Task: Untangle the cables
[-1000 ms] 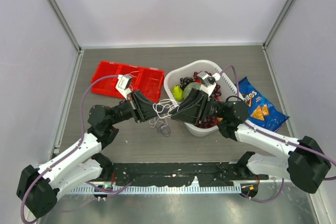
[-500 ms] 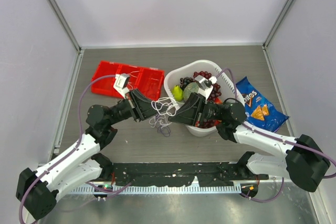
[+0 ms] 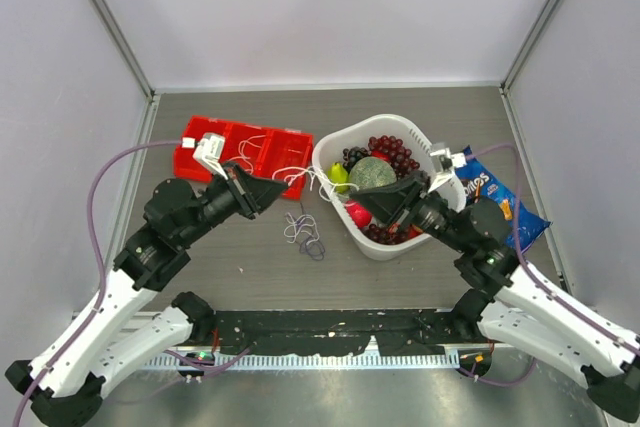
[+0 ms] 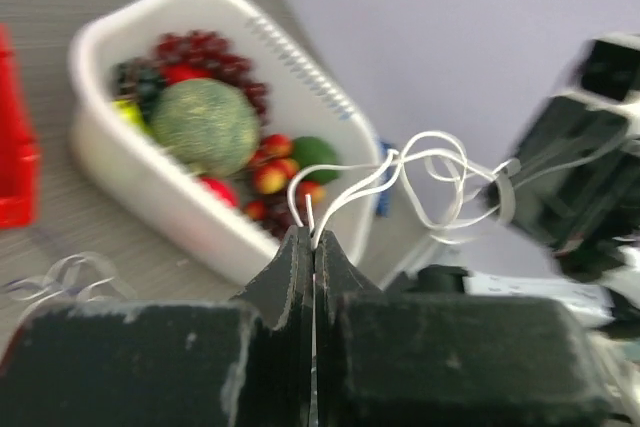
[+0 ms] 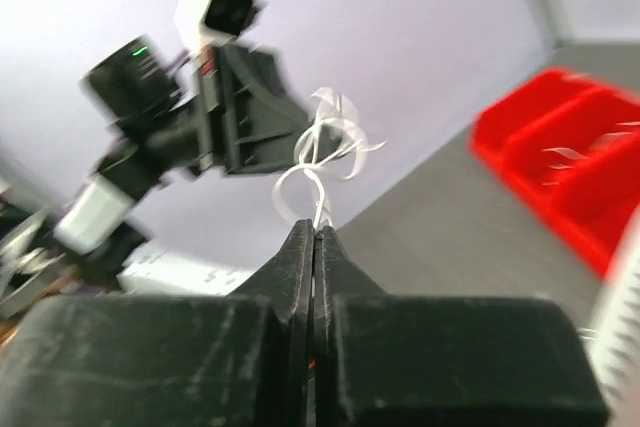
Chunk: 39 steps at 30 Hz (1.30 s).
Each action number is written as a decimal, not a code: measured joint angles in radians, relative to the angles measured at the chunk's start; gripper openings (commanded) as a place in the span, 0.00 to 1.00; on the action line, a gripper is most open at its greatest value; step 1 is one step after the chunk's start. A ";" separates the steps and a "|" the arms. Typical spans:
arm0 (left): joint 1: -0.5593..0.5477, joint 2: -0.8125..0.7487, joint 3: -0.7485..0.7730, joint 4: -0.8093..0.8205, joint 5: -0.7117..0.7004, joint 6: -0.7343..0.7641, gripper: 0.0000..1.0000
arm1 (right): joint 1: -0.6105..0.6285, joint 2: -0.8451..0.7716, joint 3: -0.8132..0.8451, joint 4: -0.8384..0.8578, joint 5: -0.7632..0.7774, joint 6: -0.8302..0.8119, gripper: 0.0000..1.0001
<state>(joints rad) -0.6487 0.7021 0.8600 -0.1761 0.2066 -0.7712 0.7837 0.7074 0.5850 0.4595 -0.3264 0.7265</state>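
Note:
A thin white cable (image 3: pixel 312 181) hangs in the air, stretched in loose loops between my two grippers. My left gripper (image 3: pixel 288 187) is shut on one end of it, and the strands run out of the closed jaws (image 4: pixel 313 235) toward a knot of loops (image 4: pixel 432 169). My right gripper (image 3: pixel 353 198) is shut on the other end (image 5: pixel 316 227), with the loops (image 5: pixel 326 139) just beyond its tips. A purplish-grey cable (image 3: pixel 303 233) lies in a small coil on the table below the gap, also seen blurred (image 4: pixel 60 275).
A white basket (image 3: pixel 386 248) of fruit stands right of centre, under my right gripper. A red tray (image 3: pixel 200 137) at the back left holds thin white cords (image 3: pixel 256 141). A blue chips bag (image 3: pixel 490 202) lies to the right of the basket.
The right gripper has shut on the white cable. Both arms have pulled apart, left and right, drawing the white cable out between them. The purplish-grey coil stays on the table.

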 measured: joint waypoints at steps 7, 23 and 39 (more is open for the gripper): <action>0.000 0.006 0.056 -0.303 -0.217 0.155 0.00 | 0.000 -0.089 0.113 -0.432 0.409 -0.184 0.01; 0.000 -0.217 0.107 -0.491 -0.723 0.233 0.00 | 0.000 -0.135 0.166 -0.838 0.899 -0.306 0.01; -0.002 -0.554 0.138 -0.416 -1.169 0.438 0.00 | 0.002 -0.291 0.180 -0.898 1.109 -0.326 0.01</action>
<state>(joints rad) -0.6506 0.1482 0.9981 -0.5922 -0.9623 -0.3328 0.7856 0.4164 0.7647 -0.4381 0.7826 0.4007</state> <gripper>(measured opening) 0.012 0.029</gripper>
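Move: The shut left fingers already hold one end of the white cable and the right fingers the other. Its loose loops hang about 6 cm to the left hand's right and roughly 7 cm to the right hand's left, 3 cm ahead of the right. The grey-white bundle on the table is some 8 cm ahead of the left hand, 3 cm right and 34 cm below. The fruit basket's middle lies about 17 cm ahead of the right hand, 8 cm right and 28 cm below. Outward in opposite directions, quickly, both hands pull the white cable apart in a shut grip. The left dips about 7 cm, then rises again as it sweeps some 30 cm left, drawing back a little late and turning counter-clockwise to point forward. The right goes forward-right and down, then on to the right over the basket, some 20 cm in all, swinging clockwise. ##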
